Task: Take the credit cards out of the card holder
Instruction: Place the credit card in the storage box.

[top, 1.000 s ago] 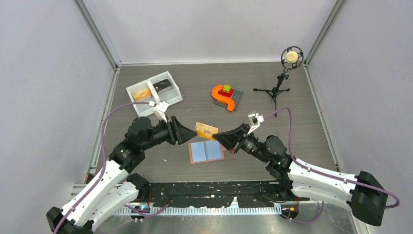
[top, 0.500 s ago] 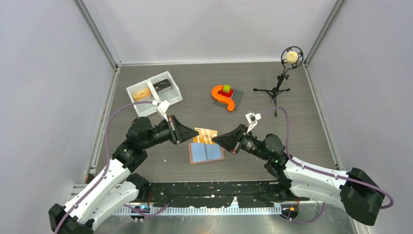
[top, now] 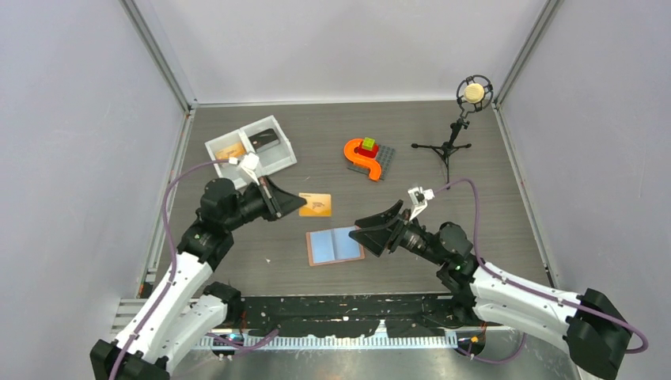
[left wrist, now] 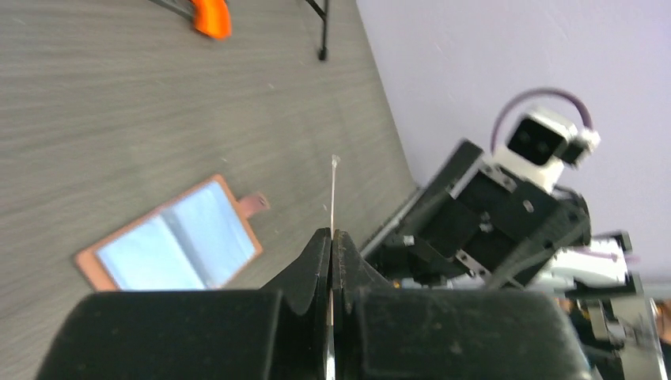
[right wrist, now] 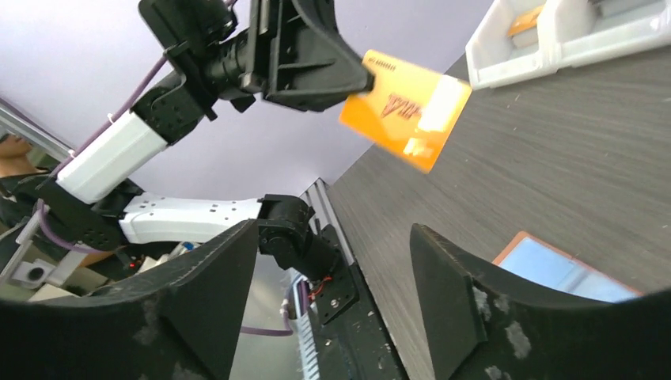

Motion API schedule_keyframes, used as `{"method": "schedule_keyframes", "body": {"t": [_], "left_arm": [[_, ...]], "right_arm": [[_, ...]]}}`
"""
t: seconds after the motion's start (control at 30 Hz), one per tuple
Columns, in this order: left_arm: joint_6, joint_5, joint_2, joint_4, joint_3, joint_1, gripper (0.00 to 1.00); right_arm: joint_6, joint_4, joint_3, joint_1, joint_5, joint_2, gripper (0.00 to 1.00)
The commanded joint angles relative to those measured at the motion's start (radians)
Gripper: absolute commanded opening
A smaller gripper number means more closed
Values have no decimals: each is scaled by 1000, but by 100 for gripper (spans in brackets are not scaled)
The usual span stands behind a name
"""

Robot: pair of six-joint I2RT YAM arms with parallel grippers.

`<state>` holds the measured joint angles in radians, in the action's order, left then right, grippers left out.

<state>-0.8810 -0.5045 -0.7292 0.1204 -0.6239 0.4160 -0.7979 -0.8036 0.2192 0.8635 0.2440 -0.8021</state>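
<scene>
An orange credit card (top: 317, 205) hangs above the table, and my left gripper (top: 303, 203) is shut on its left edge. From the left wrist the card (left wrist: 333, 194) shows edge-on as a thin line between the closed fingers (left wrist: 316, 257). The card holder (top: 335, 246) lies spread open on the table, blue pockets up, with its side tab (left wrist: 254, 204) visible. My right gripper (top: 360, 236) hovers open and holds nothing, just right of the holder. In the right wrist view the card (right wrist: 403, 111) is seen held by the left gripper (right wrist: 365, 79), far beyond my open right gripper (right wrist: 334, 229).
A white two-compartment tray (top: 273, 161) at the back left holds an orange card (top: 231, 150) and a dark card (top: 265, 140). An orange curved toy with blocks (top: 365, 157) and a microphone stand (top: 455, 134) stand further back. The enclosure walls are on both sides.
The right gripper has let go of the orange card. The left gripper shut on the card and carried it slightly left.
</scene>
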Motion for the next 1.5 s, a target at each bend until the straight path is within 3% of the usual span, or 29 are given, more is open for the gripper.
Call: {"method": "schedule_keyframes", "body": {"t": [0.0,0.03,0.23,0.4,0.6,0.97,1.23,1.47], "left_arm": [[79,-55,-42,53,-99,-153,0],[108,-54,-62,80,-121,-192,0],[190,-18,-194,210,-257,-406,0],[213,47,-335,216,-365,-581,0],[240,62,-575,223,-525,-708,0],[312,124,-939,299,-809,-755,0],[300,122,-1105,294,-921,-760,0],[285,118,-1169,251,-922,-759,0]], "right_arm": [[66,121,12,-3,-40,93,92],[73,142,20,-3,-43,105,98],[171,385,68,-3,-75,198,95],[190,400,55,-3,-101,250,96],[230,455,65,-3,-120,280,95],[301,495,125,-4,-156,203,95],[327,491,149,-10,-202,158,95],[352,474,141,-16,-298,168,96]]}}
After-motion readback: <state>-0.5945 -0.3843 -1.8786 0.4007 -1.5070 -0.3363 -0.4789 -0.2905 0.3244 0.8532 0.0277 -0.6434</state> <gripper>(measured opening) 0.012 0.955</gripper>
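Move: The card is already pinched in my left hand. Its goal, the storage box's left-hand compartment with the orange pack in it, lies about 31 cm ahead, 30 cm to the left and 22 cm below that hand. The black pack in the next compartment is some 36 cm ahead and 19 cm left; the open card holder is about 4 cm back and 8 cm right, 25 cm down. From my right hand the compartment lies roughly 36 cm ahead and 46 cm left, 21 cm down. Keeping the card pinched, I swing my left hand forward and left in one diagonal sweep of about 40 cm, level at first, then sinking some 10 cm over the compartment while it turns counter-clockwise and tips its fingers down. My right hand opens the rest of the way, easing right and down, then a little forward, rolling about 20 degrees. ##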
